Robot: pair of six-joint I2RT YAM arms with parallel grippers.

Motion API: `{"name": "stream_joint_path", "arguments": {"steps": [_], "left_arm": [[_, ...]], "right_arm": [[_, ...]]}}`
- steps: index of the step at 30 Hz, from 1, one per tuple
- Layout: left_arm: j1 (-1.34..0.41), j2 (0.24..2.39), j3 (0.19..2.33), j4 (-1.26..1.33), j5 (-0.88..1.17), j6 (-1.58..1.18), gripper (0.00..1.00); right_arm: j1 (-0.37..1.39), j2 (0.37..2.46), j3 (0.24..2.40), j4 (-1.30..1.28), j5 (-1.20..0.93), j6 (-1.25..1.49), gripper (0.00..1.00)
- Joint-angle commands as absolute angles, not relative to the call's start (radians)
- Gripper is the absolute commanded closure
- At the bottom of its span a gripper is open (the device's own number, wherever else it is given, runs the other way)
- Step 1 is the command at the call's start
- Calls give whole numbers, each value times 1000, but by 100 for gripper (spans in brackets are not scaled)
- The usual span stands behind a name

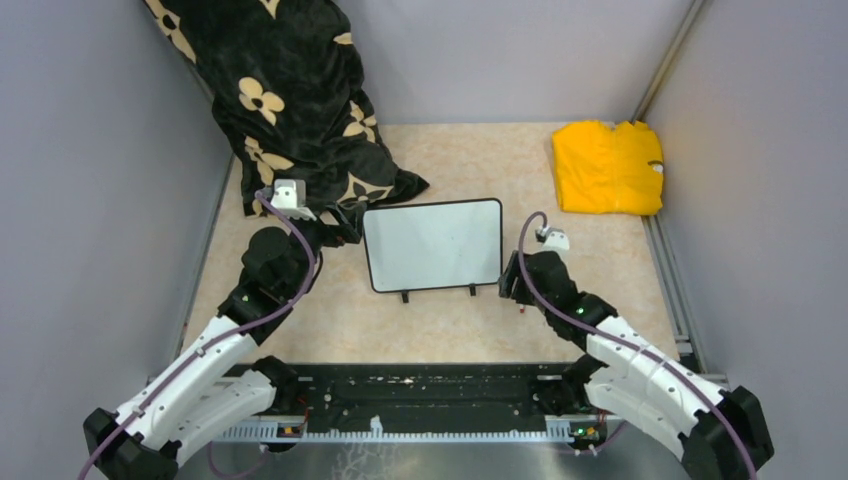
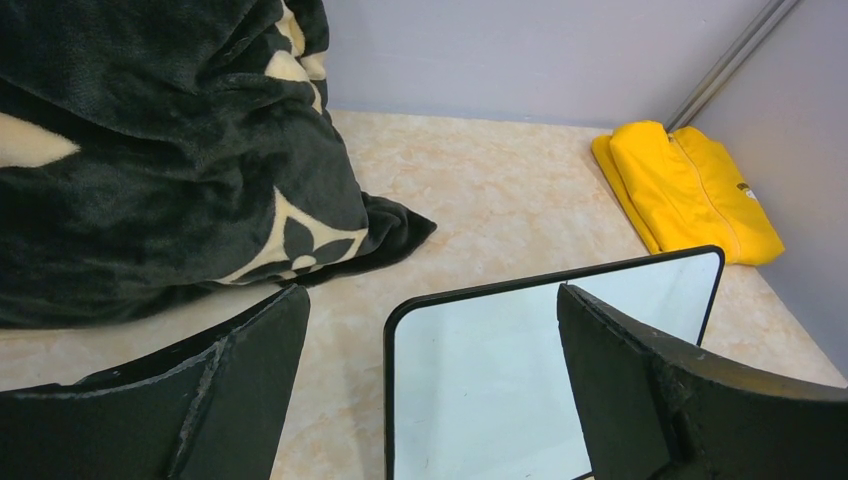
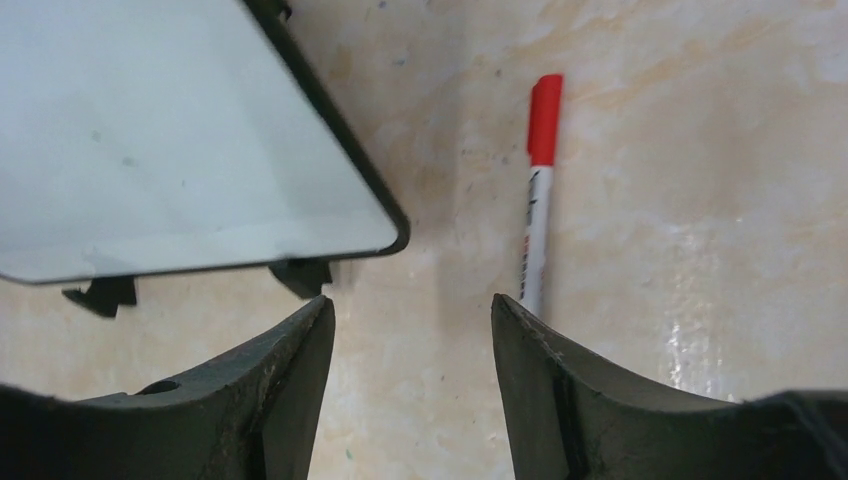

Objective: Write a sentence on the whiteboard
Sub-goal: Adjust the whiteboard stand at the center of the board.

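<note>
The whiteboard (image 1: 432,245) stands upright mid-table, white with a thin black frame and two small feet on its lower edge. Its face is blank and no sentence shows on it. My left gripper (image 1: 348,226) is open near the board's upper left corner (image 2: 400,320), with nothing between its fingers (image 2: 250,370). My right gripper (image 3: 411,298) is open just off the board's lower right corner (image 3: 385,235), with bare table between its fingers. A white marker with a red cap (image 3: 537,200) lies on the table, its lower end hidden behind the right-hand finger (image 3: 560,380).
A black blanket with cream flowers (image 1: 290,100) is heaped at the back left, its hem close to the left gripper. A folded yellow cloth (image 1: 607,167) lies at the back right. Grey walls close in three sides, and a black rail (image 1: 420,400) runs along the near edge.
</note>
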State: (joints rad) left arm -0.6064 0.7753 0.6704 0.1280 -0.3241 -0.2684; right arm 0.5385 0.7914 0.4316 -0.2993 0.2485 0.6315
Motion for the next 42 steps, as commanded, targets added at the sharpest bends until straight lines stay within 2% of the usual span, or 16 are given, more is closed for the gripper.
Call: {"name": "stream_joint_path", "arguments": {"steps": [1, 9, 17, 30, 42], "left_arm": [[-612, 782, 666, 152, -313, -275, 1], [-612, 791, 665, 151, -307, -279, 1], [-612, 793, 664, 150, -314, -279, 1], [-611, 798, 665, 152, -297, -287, 1], [-612, 805, 663, 151, -299, -291, 1]], "right_arm": [[688, 804, 467, -334, 380, 665, 42], [806, 968, 448, -170, 391, 738, 42], [809, 1155, 493, -7, 369, 725, 45], [808, 1278, 532, 64, 343, 701, 48], [813, 1299, 525, 58, 382, 685, 73]]}}
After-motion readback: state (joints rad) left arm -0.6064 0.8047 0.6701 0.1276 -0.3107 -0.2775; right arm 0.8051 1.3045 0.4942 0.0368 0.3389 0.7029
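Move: The right-hand whiteboard stand lies about 9 cm to the right gripper's left, 2 cm ahead and 7 cm below. The board's lower right corner is some 4 cm ahead, 4 cm left and 6 cm down. The marker is roughly 3 cm ahead, 1 cm right and 8 cm below, and the other stand 14 cm left of the first and 1 cm nearer. From the left gripper, the right-hand stand is about 22 cm right, 4 cm back and 27 cm below. Swing the right gripper about 9 cm left, away from the marker and towards the right-hand stand, drawing back slightly first, then easing forward as it sinks 5 to 6 cm to the board's lower edge. Turn it some 10 degrees counter-clockwise on the way, and at the end narrow the open fingers to about half their gap around the stand. ##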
